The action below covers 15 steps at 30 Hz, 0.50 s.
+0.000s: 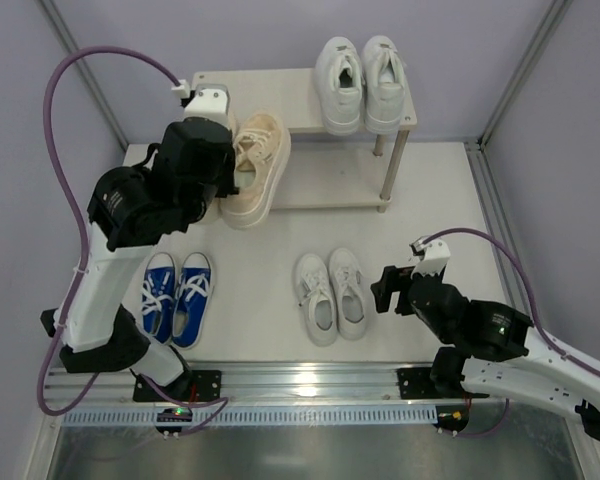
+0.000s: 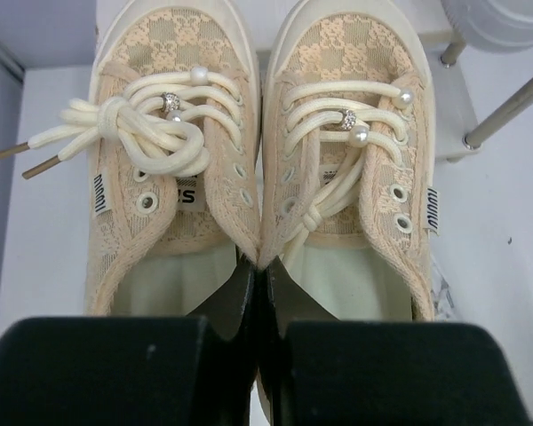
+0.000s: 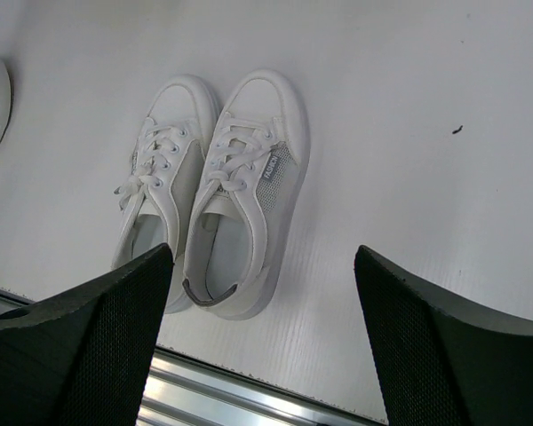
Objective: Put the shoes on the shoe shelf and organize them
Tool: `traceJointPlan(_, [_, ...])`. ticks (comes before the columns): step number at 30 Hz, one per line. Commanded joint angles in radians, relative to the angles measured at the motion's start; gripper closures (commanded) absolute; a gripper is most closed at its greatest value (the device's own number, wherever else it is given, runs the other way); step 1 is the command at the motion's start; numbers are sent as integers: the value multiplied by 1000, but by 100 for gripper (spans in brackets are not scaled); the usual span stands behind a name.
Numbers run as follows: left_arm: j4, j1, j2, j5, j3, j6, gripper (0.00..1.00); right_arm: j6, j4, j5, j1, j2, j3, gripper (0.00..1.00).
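My left gripper [image 2: 260,266] is shut on the two touching inner walls of the beige canvas pair [image 2: 258,142] and holds both shoes together. In the top view this pair [image 1: 258,165] hangs at the left end of the shoe shelf [image 1: 330,190], over its lower board, with my left gripper [image 1: 230,172] mostly hidden under the wrist. The large white pair [image 1: 360,80] stands on the top board at the right. The blue pair [image 1: 177,295] and the smaller white pair [image 1: 330,295] stand on the floor. My right gripper [image 1: 385,290] is open and empty, just right of the smaller white pair [image 3: 218,195].
The shelf's silver legs [image 1: 390,165] stand at its right end. A metal rail [image 1: 300,385] runs along the near edge behind both arm bases. A purple cable [image 1: 60,130] loops left of the left arm. Side walls close in the floor.
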Motion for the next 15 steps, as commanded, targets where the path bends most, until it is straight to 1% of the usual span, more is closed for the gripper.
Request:
traceJointPlan(1, [223,2,40,-151,121,197,100,-13,-16,45,3,-34,43,15])
traceJointPlan(2, [268,5,42,-159,105,228,100,-16,-21,45,3,-37,43,15])
traceJointPlan(3, [320,8,39,-163,86,301,100,-19,-21,47,2,-40,44,15])
traceJointPlan(4, [431,16,37,-171,64,334,100,-24,-21,48,3,-43,43,15])
traceJointPlan(5, [484,20,37,-171,49,363,100,-27,-19,47,3,-43,43,15])
traceJointPlan(6, [532,25,42,-165,32,425,100,-28,-14,45,3,-42,43,15])
traceJointPlan(7, [625,33,48,-163,29,465,100,-34,-13,45,5,-40,43,15])
traceJointPlan(9, [714,42,83,-166,39,535,100,-36,-8,45,3,-33,40,15])
traceJointPlan(10, [798,60,99,-163,45,589,100,-37,-5,45,3,-30,41,15])
traceJointPlan(12, [854,88,150,-137,71,613,100,-41,-5,45,3,-19,40,15])
traceJointPlan(13, [872,129,169,-119,116,605,100,-39,-5,45,3,-17,40,15])
traceJointPlan(15, [899,190,209,-73,125,587,100,-37,-2,44,3,-13,35,15])
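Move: The beige pair is already clamped by its touching inner sides in the left hand. The empty left half of the shelf top has its middle about 22 cm ahead of that hand, 4 cm to the right and 14 cm below. The white sneakers on the shelf are roughly 27 cm to the right, 22 cm ahead and 10 cm below; the lower board is about 24 cm ahead, 15 cm right and 38 cm below. From the right hand, the empty half is some 32 cm ahead, 30 cm left and 11 cm above. The beige pair is swung forward about 11 cm while climbing some 6 cm, speeding up towards and over the empty left half of the shelf top. The left wrist tips the toes up by around 20 degrees, bringing the fingers near level, and rolls slightly, left side up; its shut fingers keep their pinch. ##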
